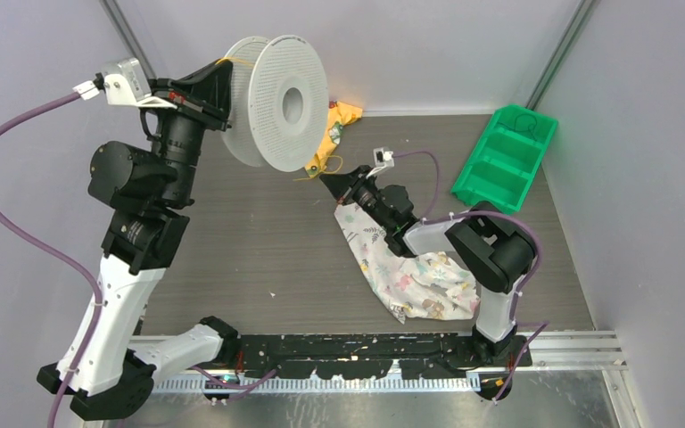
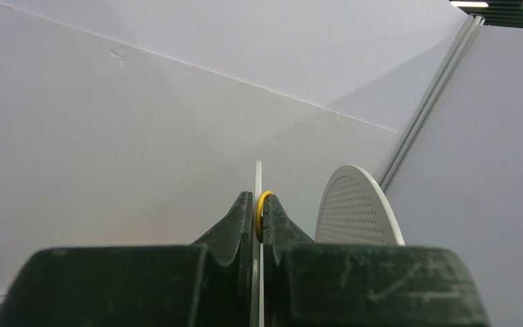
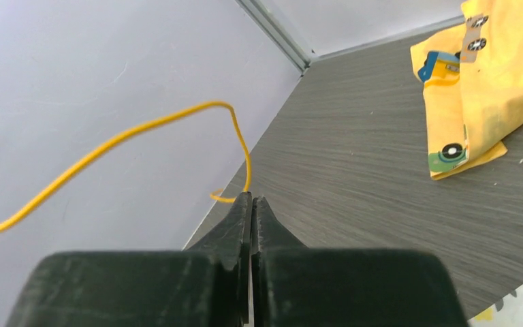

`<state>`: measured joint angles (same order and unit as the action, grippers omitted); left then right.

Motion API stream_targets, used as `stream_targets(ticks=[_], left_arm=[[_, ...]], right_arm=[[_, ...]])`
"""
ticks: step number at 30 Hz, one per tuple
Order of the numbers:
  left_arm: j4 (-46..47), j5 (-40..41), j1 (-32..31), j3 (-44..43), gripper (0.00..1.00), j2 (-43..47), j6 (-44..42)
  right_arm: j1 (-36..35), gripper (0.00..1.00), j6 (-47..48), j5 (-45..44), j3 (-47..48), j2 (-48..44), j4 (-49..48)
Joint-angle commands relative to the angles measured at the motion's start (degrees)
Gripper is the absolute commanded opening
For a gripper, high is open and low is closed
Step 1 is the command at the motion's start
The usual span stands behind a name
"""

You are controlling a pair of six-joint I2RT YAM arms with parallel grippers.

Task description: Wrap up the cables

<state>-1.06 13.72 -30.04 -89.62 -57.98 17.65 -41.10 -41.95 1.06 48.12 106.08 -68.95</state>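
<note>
A big white spool [image 1: 276, 102] with perforated rims is held up in the air at the back left. My left gripper [image 1: 228, 80] is shut on its near rim [image 2: 258, 178], and a loop of the thin yellow cable [image 2: 264, 204] is pinched between the fingers too. The far rim [image 2: 357, 208] shows to the right. The cable [image 1: 310, 172] also loops at my right gripper [image 1: 325, 178], low over the table. In the right wrist view that gripper [image 3: 252, 199] is shut on the cable [image 3: 143, 128], which arcs up and left from the tips.
A yellow printed cloth [image 1: 341, 123] lies behind the spool and also shows in the right wrist view [image 3: 497, 88]. A white floral cloth [image 1: 410, 272] lies under the right arm. A green divided bin [image 1: 504, 160] stands at the back right. Walls close in the table.
</note>
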Motion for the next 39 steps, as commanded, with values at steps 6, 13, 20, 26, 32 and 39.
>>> stream_targets(ticks=[6,13,20,26,32,39], left_arm=[[7.03,-0.27,-0.02,-1.69,0.01,2.34,1.01],[7.20,-0.51,-0.01,-1.69,0.00,2.08,1.01],[7.22,-0.38,-0.02,-1.56,0.01,1.99,1.01],[7.54,-0.53,-0.02,-1.20,0.00,2.20,1.05],[7.63,-0.62,-0.02,-1.17,0.00,2.30,1.16],[7.65,-1.01,-0.02,-0.96,0.01,2.32,1.66]], right_arm=[[0.66,0.19,-2.79,0.94,0.67,0.66,-3.04],[0.66,0.71,-3.04,0.21,0.81,1.15,-2.65],[0.75,0.60,-5.07,2.43,1.91,2.62,-3.50],[0.93,0.61,-7.00,2.50,0.95,3.43,-5.73],[0.93,0.64,-6.59,3.80,2.76,3.52,-4.54],[0.89,0.68,-7.34,3.43,5.03,4.95,-3.91]])
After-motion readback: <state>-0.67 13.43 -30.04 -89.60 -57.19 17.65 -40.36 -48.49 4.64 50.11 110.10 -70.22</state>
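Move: The yellow cable's dangling end is right at the right hand's closed fingertips, some 2 cm ahead and about 1 cm above. The spool is held high, about 33 cm above this hand, 6 cm left and 3 cm back. On the table some 21 cm below, the yellow cloth is about 16 cm ahead and 1 cm left, and the floral cloth 15 cm back and 20 cm right. From the left hand, the cable end is about 12 cm ahead, 14 cm right and 39 cm below. The right hand stays by the dangling cable end and opens its shut fingers to about two-thirds, sinking some 2 cm and easing about 1 cm left, then coming back up nearly 1 cm, while the wrist tips down about 5 degrees and the cable's curl comes to sit beside the upper finger. The left hand holds nearly still up high, keeping its pinch on the spool's flange and the cable lying against it. ##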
